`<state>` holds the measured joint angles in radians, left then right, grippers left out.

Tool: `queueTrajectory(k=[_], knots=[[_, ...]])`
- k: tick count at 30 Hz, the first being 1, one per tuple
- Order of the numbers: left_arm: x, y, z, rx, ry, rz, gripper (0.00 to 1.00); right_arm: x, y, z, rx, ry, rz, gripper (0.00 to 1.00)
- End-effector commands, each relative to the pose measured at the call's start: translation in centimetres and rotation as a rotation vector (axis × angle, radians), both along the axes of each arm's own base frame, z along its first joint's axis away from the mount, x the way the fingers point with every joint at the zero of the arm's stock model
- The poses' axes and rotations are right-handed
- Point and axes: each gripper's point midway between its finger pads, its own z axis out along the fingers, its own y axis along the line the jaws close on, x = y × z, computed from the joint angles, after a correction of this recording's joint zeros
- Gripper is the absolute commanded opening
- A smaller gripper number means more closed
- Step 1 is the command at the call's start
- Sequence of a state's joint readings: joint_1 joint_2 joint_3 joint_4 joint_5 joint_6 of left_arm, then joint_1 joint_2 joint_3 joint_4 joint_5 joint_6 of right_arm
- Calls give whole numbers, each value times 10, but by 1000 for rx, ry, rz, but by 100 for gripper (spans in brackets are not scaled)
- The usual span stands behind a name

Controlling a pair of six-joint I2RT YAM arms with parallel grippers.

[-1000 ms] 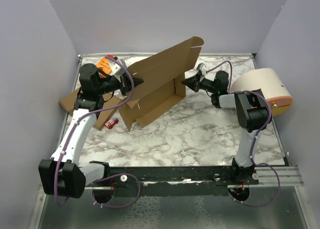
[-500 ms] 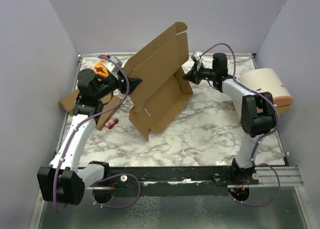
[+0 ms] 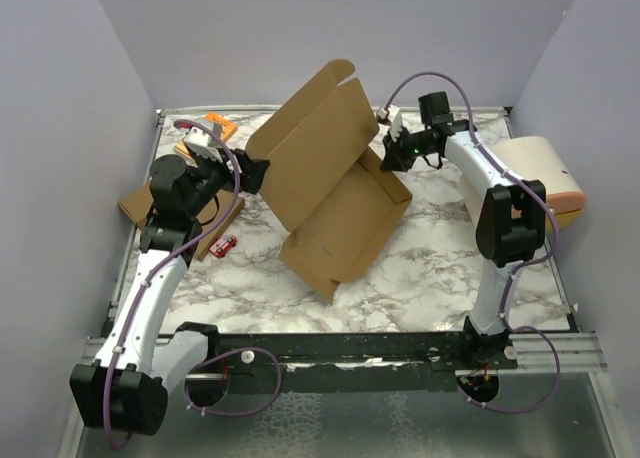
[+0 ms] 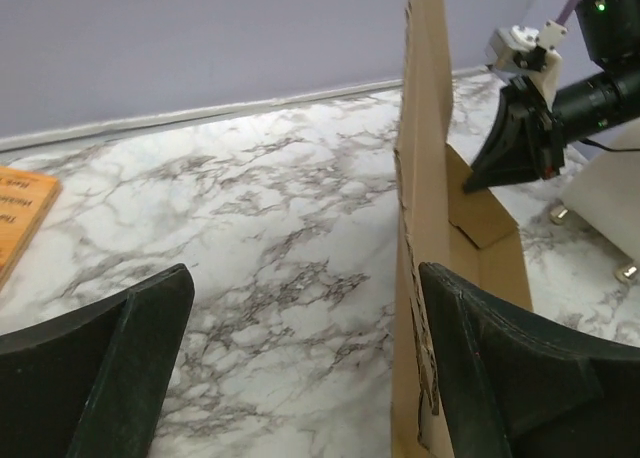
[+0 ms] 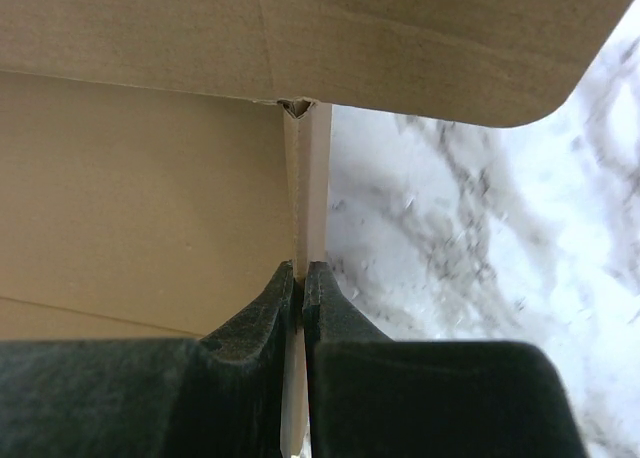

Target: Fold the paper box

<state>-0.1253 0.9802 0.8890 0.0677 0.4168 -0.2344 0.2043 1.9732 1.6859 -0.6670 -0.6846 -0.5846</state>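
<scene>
The paper box (image 3: 340,213) is a brown cardboard sheet, part folded, in the middle of the marble table. Its tray lies tilted toward the front and its big lid panel (image 3: 315,138) stands up behind. My right gripper (image 3: 388,156) is shut on a thin side wall of the box (image 5: 306,198), with the wall's edge pinched between both fingers (image 5: 262,323). My left gripper (image 3: 255,170) is open at the lid's left edge. In the left wrist view the cardboard edge (image 4: 424,228) stands just inside the right finger (image 4: 510,368), and bare marble fills the rest of the gap.
An orange book (image 3: 215,128) lies at the back left, its corner also showing in the left wrist view (image 4: 20,213). A flat cardboard piece (image 3: 138,203) and a small red object (image 3: 225,244) sit beside the left arm. A round beige thing (image 3: 535,173) stands at the right.
My left gripper has opened, let go of the cardboard and drawn back left. My right gripper twisted nearly in place with the wall, turning the box and lowering its tray toward the front.
</scene>
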Motion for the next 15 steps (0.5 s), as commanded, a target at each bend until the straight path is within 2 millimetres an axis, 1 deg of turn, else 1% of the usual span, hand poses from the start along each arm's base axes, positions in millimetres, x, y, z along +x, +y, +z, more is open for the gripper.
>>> queueTrajectory(k=[1, 4, 8, 11, 15], knots=[[-2, 31, 9, -13, 7, 184, 98, -20, -16, -39, -131, 147, -2, 1], [-2, 36, 10, 16, 26, 203, 98, -22, -19, -50, -159, 181, 5, 1], [1, 42, 5, 57, 78, 214, 97, -18, -28, -61, -218, 197, -5, 1], [8, 45, 2, 57, 101, 207, 96, -15, -32, -64, -248, 195, -5, 1], [20, 50, -1, -2, 125, 181, 94, -13, -37, -67, -276, 196, -8, 1]])
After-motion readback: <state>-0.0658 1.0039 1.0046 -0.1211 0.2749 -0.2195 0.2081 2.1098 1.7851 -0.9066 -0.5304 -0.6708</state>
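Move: My right hand is still shut on the far right wall edge of the paper box; the box's middle lies some 12 cm back, 9 cm left and 7 cm below that hand. The raised lid's middle is about 18 cm to its left, level fore and aft, 10 cm higher. From my left hand, already wide open beside the lid's near edge, the lid's middle is roughly 11 cm ahead, 10 cm right and 8 cm lower; the flat carton is 17 cm left, 1 cm ahead and some 30 cm below. Keeping my pinch on the wall edge, I lower the box with my right hand by about 6 cm towards the table, quickly at first and then easing, drawing it rightward and tipping the wrist some 15 degrees. Meanwhile my left hand, fingers staying wide open, backs off leftward from the lid by about 4 cm, swinging counter-clockwise. ##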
